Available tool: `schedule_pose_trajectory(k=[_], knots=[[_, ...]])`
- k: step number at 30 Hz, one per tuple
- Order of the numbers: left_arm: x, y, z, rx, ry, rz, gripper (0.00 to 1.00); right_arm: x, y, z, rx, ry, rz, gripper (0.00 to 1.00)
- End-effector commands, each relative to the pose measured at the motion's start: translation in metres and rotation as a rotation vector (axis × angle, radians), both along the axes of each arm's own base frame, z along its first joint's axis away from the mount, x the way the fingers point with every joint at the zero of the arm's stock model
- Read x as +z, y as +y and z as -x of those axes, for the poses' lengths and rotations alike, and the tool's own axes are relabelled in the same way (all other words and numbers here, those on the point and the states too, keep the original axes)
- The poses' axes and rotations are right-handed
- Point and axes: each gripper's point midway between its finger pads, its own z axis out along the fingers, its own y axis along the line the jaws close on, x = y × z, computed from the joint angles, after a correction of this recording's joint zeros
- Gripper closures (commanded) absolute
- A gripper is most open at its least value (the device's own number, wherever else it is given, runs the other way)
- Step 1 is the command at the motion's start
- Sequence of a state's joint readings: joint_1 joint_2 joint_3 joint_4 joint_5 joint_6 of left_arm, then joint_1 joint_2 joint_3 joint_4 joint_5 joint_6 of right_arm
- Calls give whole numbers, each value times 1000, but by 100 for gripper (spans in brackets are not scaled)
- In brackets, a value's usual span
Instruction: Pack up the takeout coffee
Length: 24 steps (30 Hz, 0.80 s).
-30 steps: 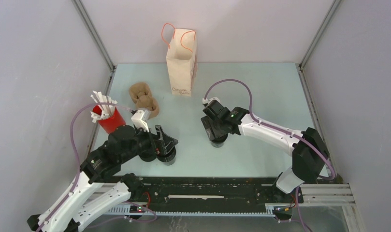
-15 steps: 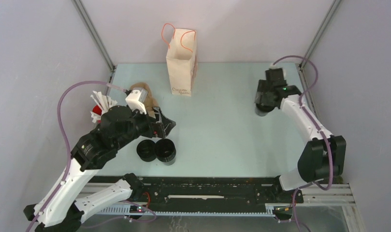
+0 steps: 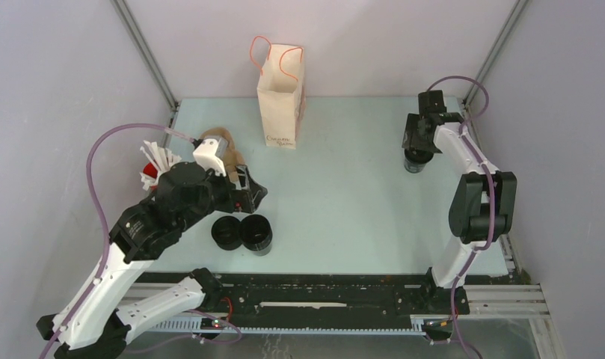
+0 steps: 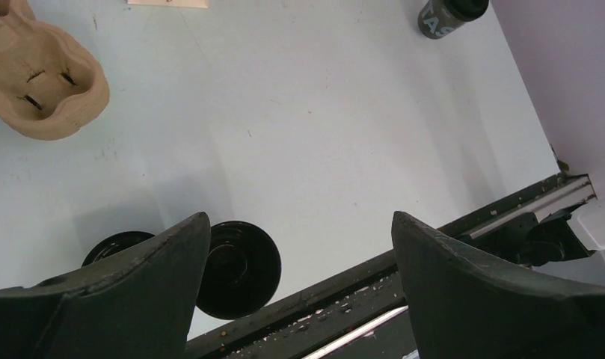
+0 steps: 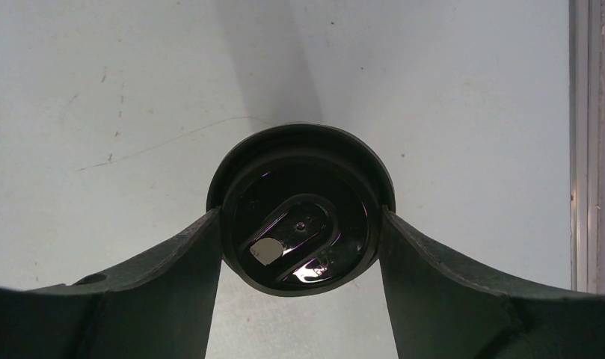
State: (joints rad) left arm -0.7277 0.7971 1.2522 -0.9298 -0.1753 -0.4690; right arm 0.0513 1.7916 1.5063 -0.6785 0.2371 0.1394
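Note:
One takeout coffee (image 5: 301, 228), a black cup with a black lid, sits between my right gripper's (image 5: 301, 224) fingers, which press its lid from both sides. It is at the table's far right (image 3: 415, 161); whether it rests on the table I cannot tell. The left wrist view shows this cup (image 4: 443, 15) at the top right. An open black cup and a loose black lid are side by side near the front left. My left gripper (image 3: 250, 196) hangs open above and just behind them, holding nothing; below its fingers show the open cup and the loose lid.
A brown pulp cup carrier (image 4: 37, 90) lies at the left, partly behind my left arm (image 3: 223, 153). A red cup with white sticks (image 3: 155, 170) stands beside it. A paper bag (image 3: 280, 97) with orange handles stands upright at the back centre. The table's front rail (image 4: 434, 247) is close.
My right arm swung from the table's middle to the far right with its cup in the grip. My left arm rose and drew back from the front cup and the loose lid.

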Motion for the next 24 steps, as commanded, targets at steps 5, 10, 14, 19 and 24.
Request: schedule_pose_trajectory(k=[5, 10, 14, 19, 24], knots=[[15, 2, -6, 11, -58, 11, 5, -4, -8, 0, -2, 3, -24, 22], [9, 13, -2, 38, -49, -19, 5, -13, -3, 0, 15, 25, -43, 18], [4, 22, -1, 67, -45, -48, 4, -10, -1, 1, 18, 34, -26, 12], [1, 31, -7, 104, -38, -111, 2, 14, 1, 2, 20, -7, -21, 1], [-6, 34, -21, 139, 0, -176, 0, 59, 11, 16, 10, -61, 4, 0]])
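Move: The right hand holds the lidded coffee cup low over the open far-right table, its standing spot straight below and roughly 10 cm down; the takeout bag is some 45 cm left of the hand and 10 cm farther out. From the left hand, the cup stack lies about 1 cm ahead, 3 cm left and 23 cm below; the lid stack lies 1 cm ahead and 13 cm left, the carrier 27 cm ahead and 14 cm left, the red straw cup 15 cm ahead and 30 cm left. The right fingers let go of the lidded cup, spreading wide while the hand eases about 1 cm to the right and back again and sinks some 1.5 cm; it then starts drawing back towards its base. The left hand, empty and open, hovers first, then drifts about 2.5 cm left and starts down towards the cup stack, rolling slightly with its left side rising. ##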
